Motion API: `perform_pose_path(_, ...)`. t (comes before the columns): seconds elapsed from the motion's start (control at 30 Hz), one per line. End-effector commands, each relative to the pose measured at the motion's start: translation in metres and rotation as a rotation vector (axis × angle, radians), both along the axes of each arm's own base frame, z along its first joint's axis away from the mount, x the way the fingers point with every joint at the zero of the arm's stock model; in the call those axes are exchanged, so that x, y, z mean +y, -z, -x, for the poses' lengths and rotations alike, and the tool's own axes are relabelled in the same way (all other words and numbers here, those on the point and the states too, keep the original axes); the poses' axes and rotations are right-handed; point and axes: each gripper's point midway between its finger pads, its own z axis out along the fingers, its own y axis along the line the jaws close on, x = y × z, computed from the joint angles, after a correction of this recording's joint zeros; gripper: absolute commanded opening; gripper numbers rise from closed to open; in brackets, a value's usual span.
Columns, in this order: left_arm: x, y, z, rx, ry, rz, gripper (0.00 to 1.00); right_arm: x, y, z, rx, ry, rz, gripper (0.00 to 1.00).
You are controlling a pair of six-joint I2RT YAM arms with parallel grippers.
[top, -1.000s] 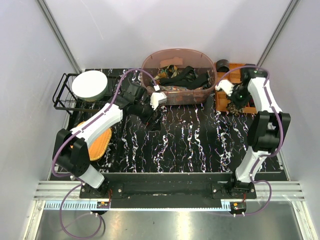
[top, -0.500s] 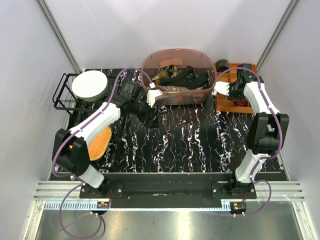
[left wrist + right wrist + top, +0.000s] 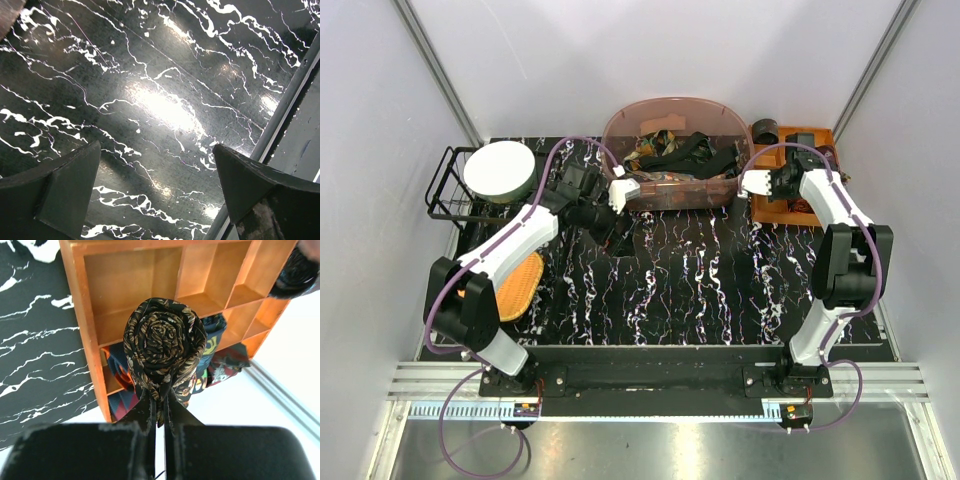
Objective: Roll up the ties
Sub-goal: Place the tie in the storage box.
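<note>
A rolled dark brown tie with tan speckles is pinched between the shut fingers of my right gripper. It hangs over the orange wooden compartment box, whose near cells hold other patterned ties. In the top view the right gripper sits above that box. Loose ties lie heaped in the brown bin. My left gripper is open with nothing between its fingers, over bare black marbled table, just left of the bin's front.
A black wire rack holding a white bowl stands at the back left. An orange oval mat lies beside the left arm. A dark rolled tie sits at the box's far corner. A metal rail edges the table.
My right gripper has carried the rolled tie left and a little farther back over the box. The left gripper has shifted slightly left and back, still open.
</note>
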Motion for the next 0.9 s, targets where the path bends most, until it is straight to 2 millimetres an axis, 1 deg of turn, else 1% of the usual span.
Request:
perform_pose_path(0.0,-0.002,-0.009,0.0,-0.007,0.0,0.038,0.99,0.008,-0.005,-0.009,-0.033,-0.041,0.03,0.0)
perform_pose_path(0.13,0.0,-0.006,0.001,0.004,-0.007,0.04,0.99,0.005,0.007,-0.009,-0.009,-0.035,0.045,0.0)
perform_pose_path(0.17,0.0,-0.005,0.002,0.009,-0.008,0.041,0.99,0.019,0.011,-0.01,-0.002,-0.062,0.048,0.0)
perform_pose_path(0.27,0.002,-0.005,0.003,0.01,-0.011,0.044,0.99,0.022,0.021,-0.008,0.015,-0.071,0.06,0.0)
perform_pose_path(0.5,0.005,-0.005,0.004,0.015,-0.021,0.045,0.99,0.021,0.046,-0.012,0.047,-0.068,0.092,0.0)
perform_pose_path(0.8,0.008,-0.003,0.005,0.019,-0.025,0.044,0.99,0.017,0.066,-0.008,0.098,-0.097,0.135,0.0)
perform_pose_path(0.87,0.007,-0.004,0.005,0.018,-0.023,0.045,0.99,0.017,0.069,-0.01,0.1,-0.093,0.133,0.0)
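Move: Just ahead of the right hand, which already holds the rolled dark patterned tie over the storage box, its near-left compartment lies open: about 1 cm farther out, 4 cm left and 10 cm below. The navy-and-orange tie sits level with that compartment, some 8 cm to the right of it; the blue-and-yellow tie is about 9 cm beyond the navy-and-orange one. From the left hand the compartment is roughly 19 cm ahead and 40 cm to the right, about 11 cm below. Keeping its shut grip on the rolled tie, the right hand eases about 2 cm left, then sinks some 6.5 cm, carrying the roll down into the near-left corner compartment, with only a slight wrist tilt, and halts there with fingers still closed. The left hand, open and empty, settles down a little over the bare table. ##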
